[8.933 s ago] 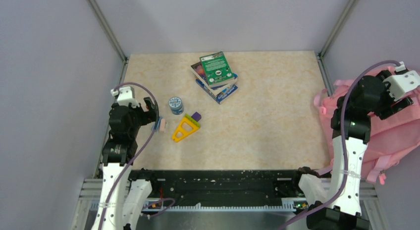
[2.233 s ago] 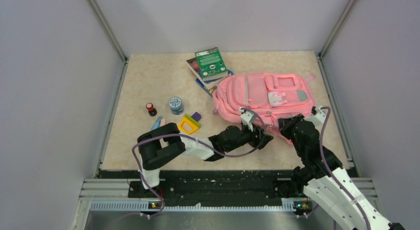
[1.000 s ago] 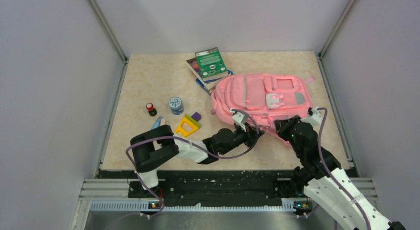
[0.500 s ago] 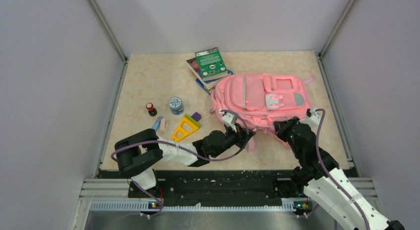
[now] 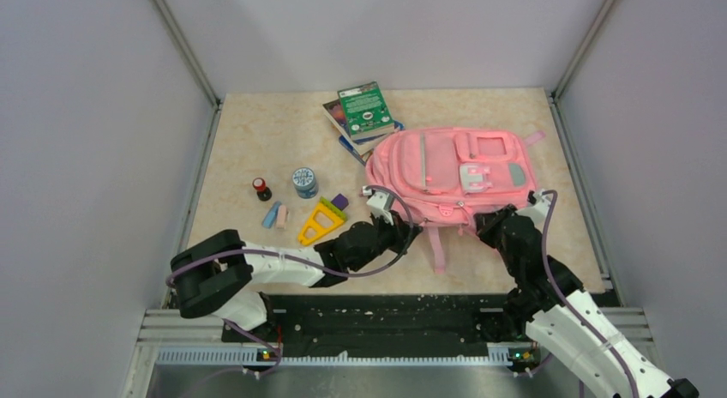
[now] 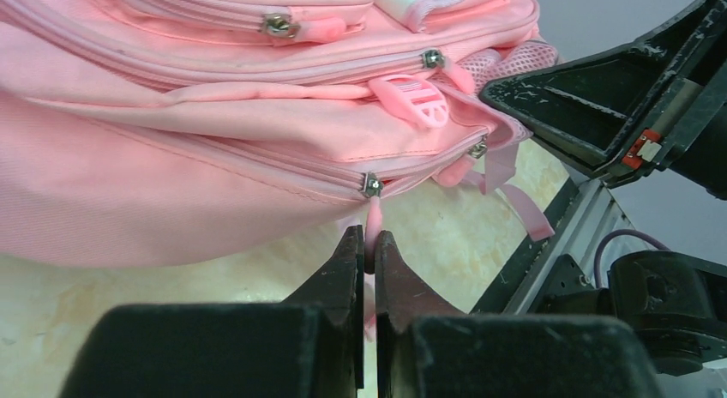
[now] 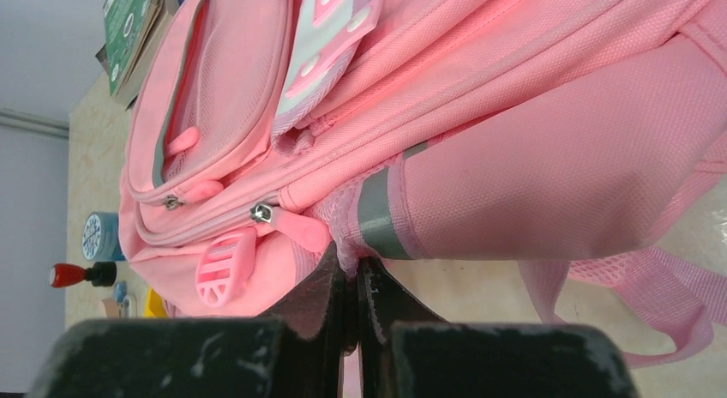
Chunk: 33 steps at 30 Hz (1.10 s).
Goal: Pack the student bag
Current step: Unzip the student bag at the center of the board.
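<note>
The student bag (image 5: 454, 166), a big pink backpack, lies flat on the right half of the table with its front pockets up. My left gripper (image 5: 408, 230) is at the bag's near-left edge. In the left wrist view that gripper (image 6: 367, 244) is shut on a pink zipper pull (image 6: 372, 220) hanging from a metal slider (image 6: 371, 185). My right gripper (image 5: 485, 220) is at the bag's near-right edge. In the right wrist view that gripper (image 7: 350, 268) is shut on pink mesh fabric beside a grey strip (image 7: 377, 214) of the bag (image 7: 549, 149).
A stack of books (image 5: 365, 115) touches the bag's far-left corner. Left of the bag lie a blue-lidded jar (image 5: 303, 181), a red-capped bottle (image 5: 261, 189), two small erasers (image 5: 275, 215), a yellow triangle ruler (image 5: 321, 221) and a purple block (image 5: 339, 201). A pink strap (image 5: 438, 248) trails toward me.
My left gripper has slid left along the bag's near edge with the zipper pull in it. The right gripper has stayed clamped on the bag's edge.
</note>
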Each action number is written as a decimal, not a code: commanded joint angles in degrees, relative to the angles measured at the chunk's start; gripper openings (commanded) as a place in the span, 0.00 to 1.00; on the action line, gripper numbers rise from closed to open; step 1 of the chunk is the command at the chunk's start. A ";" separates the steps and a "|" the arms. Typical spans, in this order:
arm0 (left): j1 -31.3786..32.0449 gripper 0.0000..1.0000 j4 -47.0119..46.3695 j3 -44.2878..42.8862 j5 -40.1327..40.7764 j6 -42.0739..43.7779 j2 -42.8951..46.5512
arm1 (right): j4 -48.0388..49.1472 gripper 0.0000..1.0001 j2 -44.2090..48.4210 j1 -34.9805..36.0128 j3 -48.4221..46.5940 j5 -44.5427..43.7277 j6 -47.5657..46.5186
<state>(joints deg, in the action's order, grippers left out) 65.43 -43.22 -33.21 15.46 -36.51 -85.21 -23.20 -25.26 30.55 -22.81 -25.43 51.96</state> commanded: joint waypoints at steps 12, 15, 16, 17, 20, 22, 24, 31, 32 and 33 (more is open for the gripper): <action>-11.94 0.00 14.24 7.01 1.31 0.95 11.01 | 0.50 0.00 1.04 -0.74 -0.12 -12.81 -4.14; -13.80 0.00 15.66 7.81 2.05 1.31 12.27 | -0.53 0.00 1.20 -0.75 -0.22 -13.32 -4.08; -14.36 0.00 15.89 8.05 2.01 1.46 12.52 | -0.67 0.00 1.32 -0.75 -0.23 -13.33 -4.07; -14.81 0.00 16.08 8.29 1.90 1.71 12.74 | -0.77 0.00 1.37 -0.75 -0.22 -13.35 -4.09; -16.09 0.00 17.11 8.47 1.77 2.13 12.88 | -0.85 0.00 1.68 -0.75 -0.30 -13.33 -4.23; -16.88 0.00 17.36 8.66 1.51 2.23 12.90 | -1.05 0.00 1.74 -0.75 -0.43 -13.33 -4.53; -17.08 0.00 17.05 8.77 0.24 2.73 13.10 | -1.31 0.00 1.74 -0.75 -0.77 -13.13 -4.91; -17.04 0.00 18.04 6.27 -14.98 10.04 13.13 | -0.33 0.76 1.64 -0.75 -2.52 -8.96 -10.17; -17.06 0.00 17.87 6.23 -17.35 10.40 12.93 | 0.52 0.81 1.50 -0.75 -2.76 -7.94 -11.70; -17.09 0.00 17.58 6.27 -18.49 10.70 12.66 | 1.64 0.87 1.28 -0.75 -2.83 -6.22 -13.78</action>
<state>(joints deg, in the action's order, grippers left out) 49.56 -28.58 -26.57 1.58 -31.40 -73.12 -25.45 -24.25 30.59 -22.20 -28.99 46.13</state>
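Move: The left hand still pinches the zip pull; the bag's near-left corner, where it is being taken, lies roughly 8 cm ahead and 9 cm left, slightly below. From that hand the pink buckle is about 11 cm right and 6 cm ahead, and the yellow triangle toy some 24 cm left and 2 cm ahead, well below. From the right hand, still gripping the mesh pocket, that corner is about 25 cm left, 5 cm ahead. Left hand drags its zip pull about 9 cm left towards the bag's corner; right fingers open, releasing the pocket. ##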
